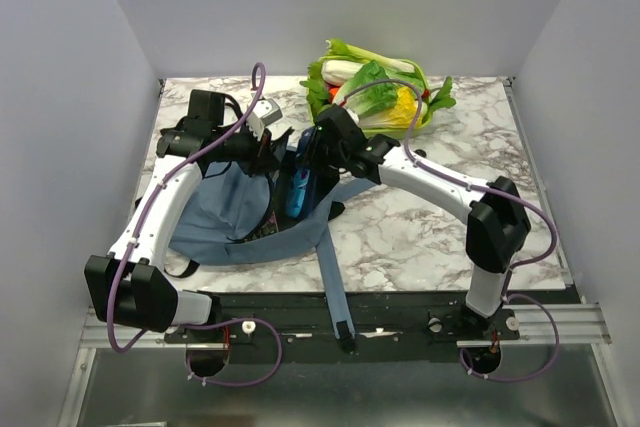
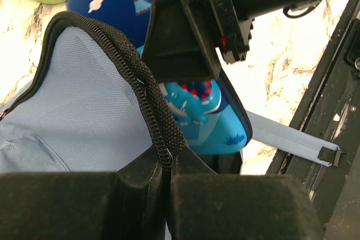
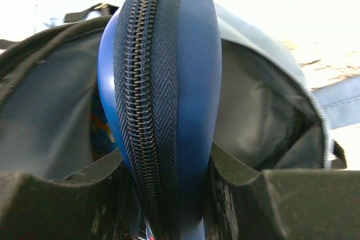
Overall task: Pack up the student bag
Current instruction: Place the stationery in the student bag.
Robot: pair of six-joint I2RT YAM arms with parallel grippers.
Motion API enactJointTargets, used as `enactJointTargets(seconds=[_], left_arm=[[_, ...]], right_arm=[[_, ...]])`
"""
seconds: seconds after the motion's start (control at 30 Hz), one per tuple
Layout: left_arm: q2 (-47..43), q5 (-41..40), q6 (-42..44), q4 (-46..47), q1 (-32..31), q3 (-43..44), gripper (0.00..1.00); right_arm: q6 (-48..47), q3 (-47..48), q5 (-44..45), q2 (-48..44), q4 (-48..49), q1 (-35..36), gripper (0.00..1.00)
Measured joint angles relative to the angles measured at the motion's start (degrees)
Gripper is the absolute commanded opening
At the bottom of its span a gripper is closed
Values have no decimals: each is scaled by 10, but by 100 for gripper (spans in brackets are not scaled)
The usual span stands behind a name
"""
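The student bag (image 1: 225,217), grey-blue fabric, lies on the marble table with its mouth held open. My left gripper (image 2: 164,167) is shut on the bag's black zipper edge (image 2: 135,77), lifting it. A blue cartoon-print pencil case (image 1: 300,187) is pinched edge-on in my right gripper (image 3: 169,189); its black zipper (image 3: 143,82) faces the right wrist camera. The case hangs in the bag's opening, the dark grey lining (image 3: 253,116) on both sides. In the left wrist view the pencil case (image 2: 202,122) sits just beyond the zipper edge, under the right arm (image 2: 225,4).
A yellow-green basket (image 1: 415,97) of toy vegetables stands at the back of the table. A long blue strap (image 1: 335,282) runs from the bag over the table's front edge onto the black rail (image 1: 400,322). White walls close in on three sides.
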Motion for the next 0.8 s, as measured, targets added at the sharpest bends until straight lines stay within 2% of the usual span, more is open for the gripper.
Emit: enactJointTargets(seconds=[0.13,0.2,0.23,0.33,0.43,0.63,0.8], left_arm=[[-3,0,0,3,0,-6,10],[-4,0,0,3,0,-7,10],[-4,0,0,3,0,-7,10],[-4,0,0,4,0,-7,10],[-4,0,0,5,0,-7,10],[-4,0,0,5,0,-7,11],[-4,0,2,5,0,-7,11]], right_arm=[[-7,27,4,13,-1,19,28],[-14,38,3,24,-12,28,38],[-17,47,2,33,-22,30,49],[-24,78,-6,72,-53,32,64],[-35,94,-24,104,-86,32,73],[-77,139,-45,135,-165,27,80],[-121,149,-39,98,-193,13,78]])
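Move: The right hand holds the upper end of the pencil case; the place for it inside the open student bag lies about 7 cm back, 4 cm to this hand's left and some 9 cm below. The packed books stand some 4 cm further left of that place and 4 cm nearer the robot; the vegetable basket is roughly 15 cm ahead and 14 cm right of the right hand. From the left hand, the place in the bag is about 6 cm back, 4 cm right and 16 cm down. Letting go of the pencil case, the right hand first shifts it some 3 cm left, then lowers about 6 cm into the bag's mouth while easing back 2 cm; its fingers spread wide on the way down. The wrist turns some 20 degrees, left side dipping, and the emptied hand rises 3 cm, drifting back right. The left hand keeps its pinch on the bag's rim, holding it open. ##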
